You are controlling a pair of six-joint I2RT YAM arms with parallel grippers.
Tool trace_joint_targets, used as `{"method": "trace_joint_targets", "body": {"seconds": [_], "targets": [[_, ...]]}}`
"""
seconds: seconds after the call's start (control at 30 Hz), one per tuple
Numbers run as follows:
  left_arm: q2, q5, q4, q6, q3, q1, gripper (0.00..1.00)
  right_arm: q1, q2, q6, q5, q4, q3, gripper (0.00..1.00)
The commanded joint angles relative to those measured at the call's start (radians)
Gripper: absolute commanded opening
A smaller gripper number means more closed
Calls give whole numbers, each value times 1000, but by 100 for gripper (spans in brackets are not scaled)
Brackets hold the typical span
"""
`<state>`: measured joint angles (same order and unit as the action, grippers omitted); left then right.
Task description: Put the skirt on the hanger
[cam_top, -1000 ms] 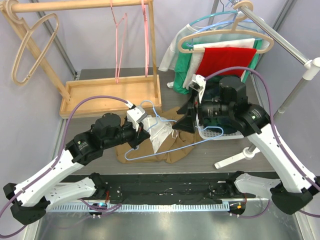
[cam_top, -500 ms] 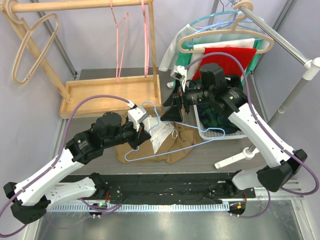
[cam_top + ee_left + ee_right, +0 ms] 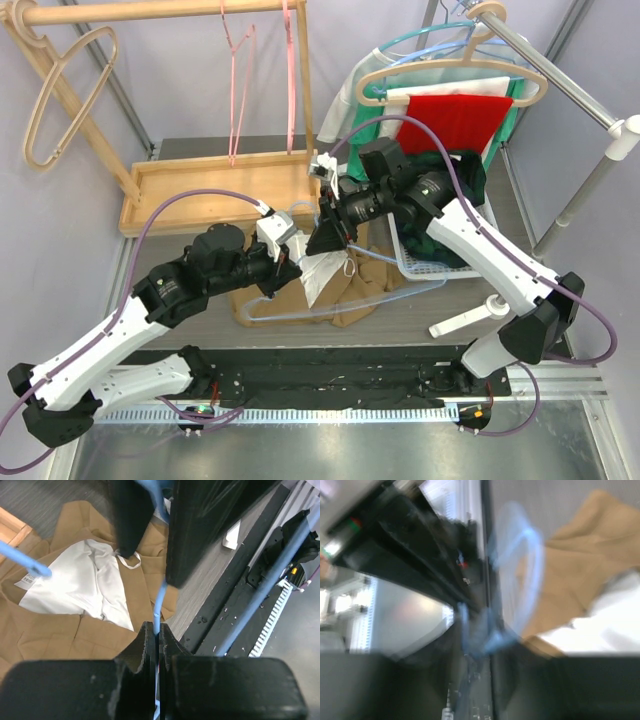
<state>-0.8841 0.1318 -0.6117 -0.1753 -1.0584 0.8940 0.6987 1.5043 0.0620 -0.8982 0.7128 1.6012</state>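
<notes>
The tan skirt (image 3: 372, 290), its white lining turned out, lies crumpled on the table; it also takes up the left part of the left wrist view (image 3: 60, 630). My left gripper (image 3: 288, 265) is shut on the thin blue wire hanger (image 3: 415, 262) just above the skirt, and the wire (image 3: 160, 597) runs straight up out of its jaws (image 3: 157, 630). My right gripper (image 3: 328, 240) hovers close in front of the left one, with a fingertip on either side of the hanger wire. Its own view is blurred, with blue wire (image 3: 530, 570) between the jaws (image 3: 487, 635).
A wooden rack and tray (image 3: 225, 185) with pink hangers (image 3: 240, 70) stands back left. A metal rail (image 3: 545, 70) with hung clothes (image 3: 440, 115) is back right. A white basket (image 3: 440, 262) of dark clothes sits beside the skirt.
My right arm has swung left from over the basket to the hanger beside my left gripper, and its jaws have narrowed. The left gripper has kept its grip and place.
</notes>
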Motion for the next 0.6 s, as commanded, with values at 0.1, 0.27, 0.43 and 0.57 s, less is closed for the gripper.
{"method": "trace_joint_targets", "body": {"seconds": [0.1, 0.27, 0.43, 0.57], "targets": [[23, -84, 10, -41, -17, -4, 7, 7, -18, -2, 111, 37, 54, 1], [95, -205, -31, -105, 0, -4, 71, -1, -107, -60, 313, -22, -62, 1], [155, -276, -20, -162, 47, -4, 81, -45, -254, -152, 482, -133, -257, 1], [88, -342, 33, -266, 118, -4, 82, -53, -351, -188, 602, -154, -340, 1]]}}
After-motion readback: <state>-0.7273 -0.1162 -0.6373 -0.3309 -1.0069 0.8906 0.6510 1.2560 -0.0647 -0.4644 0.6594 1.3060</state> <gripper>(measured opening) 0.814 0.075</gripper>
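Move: The blue hanger is held out by the left hand, its neck just between the right hand's closing fingers, roughly 4 cm ahead, 5 cm right and 4 cm above the left hand. Counted from the right hand, the skirt's white lining lies about 9 cm ahead, level sideways and 28 cm below. The laundry basket is some 18 cm ahead, 29 cm right and 22 cm down, and the rack's wooden base about 24 cm ahead, 24 cm left. The hanger changes hands: the right fingers finish shutting on its neck just below the hook, then the left fingers spring wide, let go of its shoulder and back off about 5 cm leftward, turning counter-clockwise. The right hand then carries the hanger right and down, with some forward, turning it some 25 degrees clockwise. ##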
